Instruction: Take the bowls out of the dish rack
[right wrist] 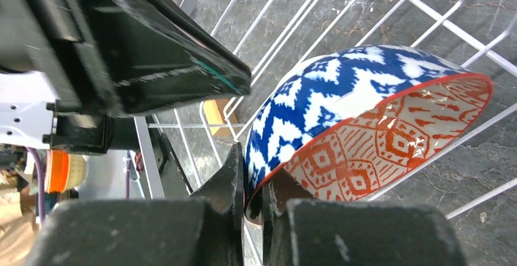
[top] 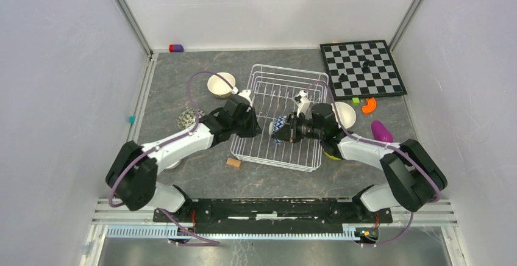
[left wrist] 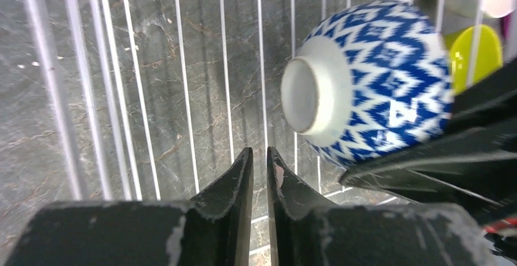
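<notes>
The white wire dish rack point(top: 286, 83) sits mid-table. Inside it a blue-and-white patterned bowl point(top: 279, 125) with an orange-patterned inside stands on edge. My right gripper point(right wrist: 253, 186) is shut on the bowl's point(right wrist: 341, 107) rim, one finger outside and one inside. My left gripper point(left wrist: 260, 156) reaches into the rack from the left, its jaws nearly together with nothing between them, just left of the bowl's point(left wrist: 378, 83) foot. A tan bowl point(top: 221, 85) lies left of the rack. Right of it are a white bowl point(top: 346, 115) and a yellow-green bowl point(left wrist: 472, 49).
A chessboard point(top: 362, 68) with pieces lies at the back right. A purple scoop point(top: 382, 130), an orange piece point(top: 368, 105) and a green cube point(top: 355, 100) sit right of the rack. A wooden block point(top: 233, 162) lies by the rack's near left corner.
</notes>
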Controlling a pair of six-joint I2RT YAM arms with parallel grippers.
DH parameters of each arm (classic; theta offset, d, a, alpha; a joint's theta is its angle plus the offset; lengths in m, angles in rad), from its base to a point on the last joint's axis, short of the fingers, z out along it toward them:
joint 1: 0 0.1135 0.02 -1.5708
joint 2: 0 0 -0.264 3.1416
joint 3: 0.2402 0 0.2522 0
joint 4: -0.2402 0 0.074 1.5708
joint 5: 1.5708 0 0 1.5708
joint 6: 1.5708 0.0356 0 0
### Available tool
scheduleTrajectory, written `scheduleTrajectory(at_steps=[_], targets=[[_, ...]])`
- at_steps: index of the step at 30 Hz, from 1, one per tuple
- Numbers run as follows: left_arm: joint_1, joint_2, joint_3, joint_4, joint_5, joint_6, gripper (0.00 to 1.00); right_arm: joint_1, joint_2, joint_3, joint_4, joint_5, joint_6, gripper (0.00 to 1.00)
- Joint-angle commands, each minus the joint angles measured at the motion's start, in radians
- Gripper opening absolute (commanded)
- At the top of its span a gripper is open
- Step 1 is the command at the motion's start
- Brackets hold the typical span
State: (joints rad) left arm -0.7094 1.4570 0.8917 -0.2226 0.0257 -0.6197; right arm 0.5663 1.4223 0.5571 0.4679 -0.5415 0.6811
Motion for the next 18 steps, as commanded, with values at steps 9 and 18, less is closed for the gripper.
scheduleTrajectory(at_steps=[9, 18], targets=[[-0.002, -0.329, 0.015, -0.071, -0.14, 0.051, 0.46, 0.176, -0.111, 0.296, -0.533, 0.265, -0.669, 0.0], [0.01, -0.35, 0.066, -0.116, -0.094, 0.025, 0.71, 0.315, -0.252, 0.211, -0.513, 0.249, -0.857, 0.0]])
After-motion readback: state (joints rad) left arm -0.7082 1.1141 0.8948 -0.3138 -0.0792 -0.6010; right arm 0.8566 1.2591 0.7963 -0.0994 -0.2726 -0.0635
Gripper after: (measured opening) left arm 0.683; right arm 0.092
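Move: The blue bowl is already pinched by its rim in the right gripper, its middle about 4 cm ahead and 3 cm left of that hand, roughly level with it. From the left gripper the bowl stands some 8 cm right and 2 cm ahead, near its height. Also from the left gripper, the orange block lies 11 cm back, 8 cm left, and the cream bowl 16 cm ahead, 12 cm left, both about 9 cm lower. The yellow bowl sits 17 cm right and 5 cm back of the right hand, some 8 cm lower. Raise the empty left gripper about 10 cm, easing some 3 cm left, away from the blue bowl, and open its nearly shut fingers wide while they tilt up a little. Keep the right fingers shut on the bowl's rim; lift about 3 cm and draw back some 4 cm, rolling that wrist roughly 45 degrees counter-clockwise as seen from behind the hand. ##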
